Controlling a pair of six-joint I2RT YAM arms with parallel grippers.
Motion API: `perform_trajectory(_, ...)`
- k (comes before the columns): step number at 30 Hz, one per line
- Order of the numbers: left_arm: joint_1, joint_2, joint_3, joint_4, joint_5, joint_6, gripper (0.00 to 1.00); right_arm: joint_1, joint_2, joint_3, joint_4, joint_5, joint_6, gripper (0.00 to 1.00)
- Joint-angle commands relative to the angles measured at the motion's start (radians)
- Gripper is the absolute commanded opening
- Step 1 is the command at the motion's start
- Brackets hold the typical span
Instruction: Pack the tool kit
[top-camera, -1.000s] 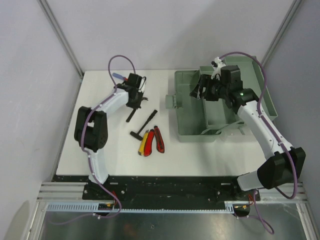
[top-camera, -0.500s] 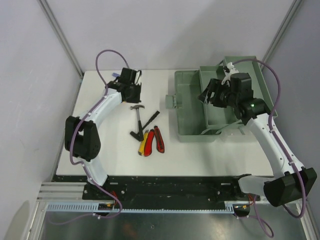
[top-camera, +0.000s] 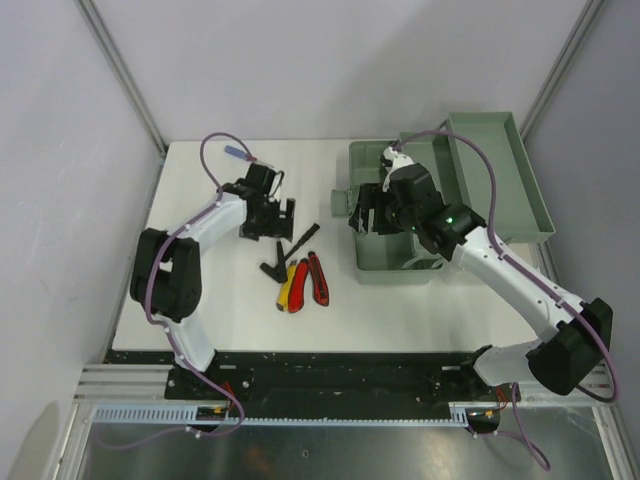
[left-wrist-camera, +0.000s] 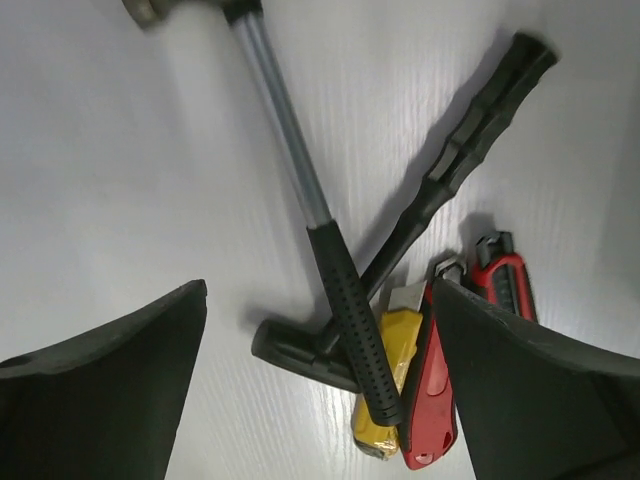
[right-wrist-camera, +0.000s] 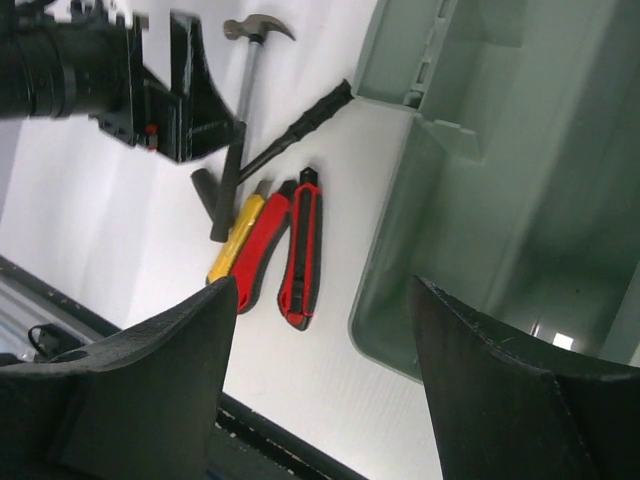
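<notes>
The grey-green toolbox (top-camera: 378, 170) stands open at the right, its lid (top-camera: 497, 170) tipped back. My left gripper (top-camera: 272, 216) hangs open above the hammer (left-wrist-camera: 300, 190), touching nothing. The hammer's black grip lies across a black T-handled tool (left-wrist-camera: 455, 165) and the tip of a yellow knife (left-wrist-camera: 385, 395). Two red knives (left-wrist-camera: 432, 390) (right-wrist-camera: 303, 240) lie beside the yellow one. My right gripper (top-camera: 370, 218) hovers open and empty over the toolbox's left front corner (right-wrist-camera: 400, 300); its view also takes in the hammer (right-wrist-camera: 245, 95) and my left gripper (right-wrist-camera: 170, 90).
A blue-tipped item (top-camera: 236, 152) lies at the back left of the white table (top-camera: 200, 310). The table's front edge (right-wrist-camera: 120, 330) drops to a black rail. Grey walls close in the back and both sides.
My left gripper has gone from shut to open and moved toward the front, over the hammer. The right arm has swung left from the box's interior to its left front corner.
</notes>
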Motion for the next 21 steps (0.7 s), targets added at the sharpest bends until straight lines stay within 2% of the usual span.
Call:
perform_trajectory(1,-0.022,-0.035,-0.076,0.025,-0.016,-0.089,0.95,0.008,0.011,0.002,0.016,0.091,0.019,0.74)
perform_trajectory(6,-0.032,0.004,-0.098,0.057,0.003,-0.181,0.61,0.008,0.011,0.003,-0.019,0.11,0.003,0.73)
perform_trajectory(9,-0.044,0.035,-0.089,0.07,-0.012,-0.202,0.49,0.003,0.007,0.002,-0.035,0.116,-0.006,0.73)
perform_trajectory(12,-0.046,0.076,-0.069,0.071,-0.017,-0.214,0.45,-0.009,-0.004,-0.001,-0.049,0.116,-0.016,0.73)
perform_trajectory(18,-0.048,0.146,-0.041,0.072,-0.062,-0.227,0.47,-0.048,-0.041,-0.016,-0.066,0.105,-0.027,0.73)
perform_trajectory(20,-0.048,0.169,-0.024,0.071,-0.07,-0.226,0.43,-0.058,-0.05,-0.022,-0.072,0.103,-0.027,0.73)
perform_trajectory(21,-0.048,0.179,-0.016,0.072,-0.072,-0.224,0.38,-0.061,-0.055,-0.024,-0.077,0.104,-0.027,0.73)
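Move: The claw hammer's black grip has its middle about 4 cm back from the left hand, 2 cm to its right and 6 cm below. It crosses the black mallet, whose middle lies some 3 cm back and 5 cm right; the yellow knife is about 11 cm back and 4 cm right, the red knife 11 cm back and 7 cm right. From the right hand, the grip lies roughly 20 cm left, 2 cm ahead and 23 cm below. The left hand sinks about 6 cm onto the upper part of the claw hammer's grip, near the steel shaft, first drawing back some 3 cm, then easing forward 2 cm and slightly right while its wrist turns about 10 degrees counter-clockwise and its wide-open fingers narrow to a bit under half open, one on each side of the grip. Meanwhile the empty right hand shifts about 3 cm right and sinks a little over the open toolbox, its fingers staying open. ##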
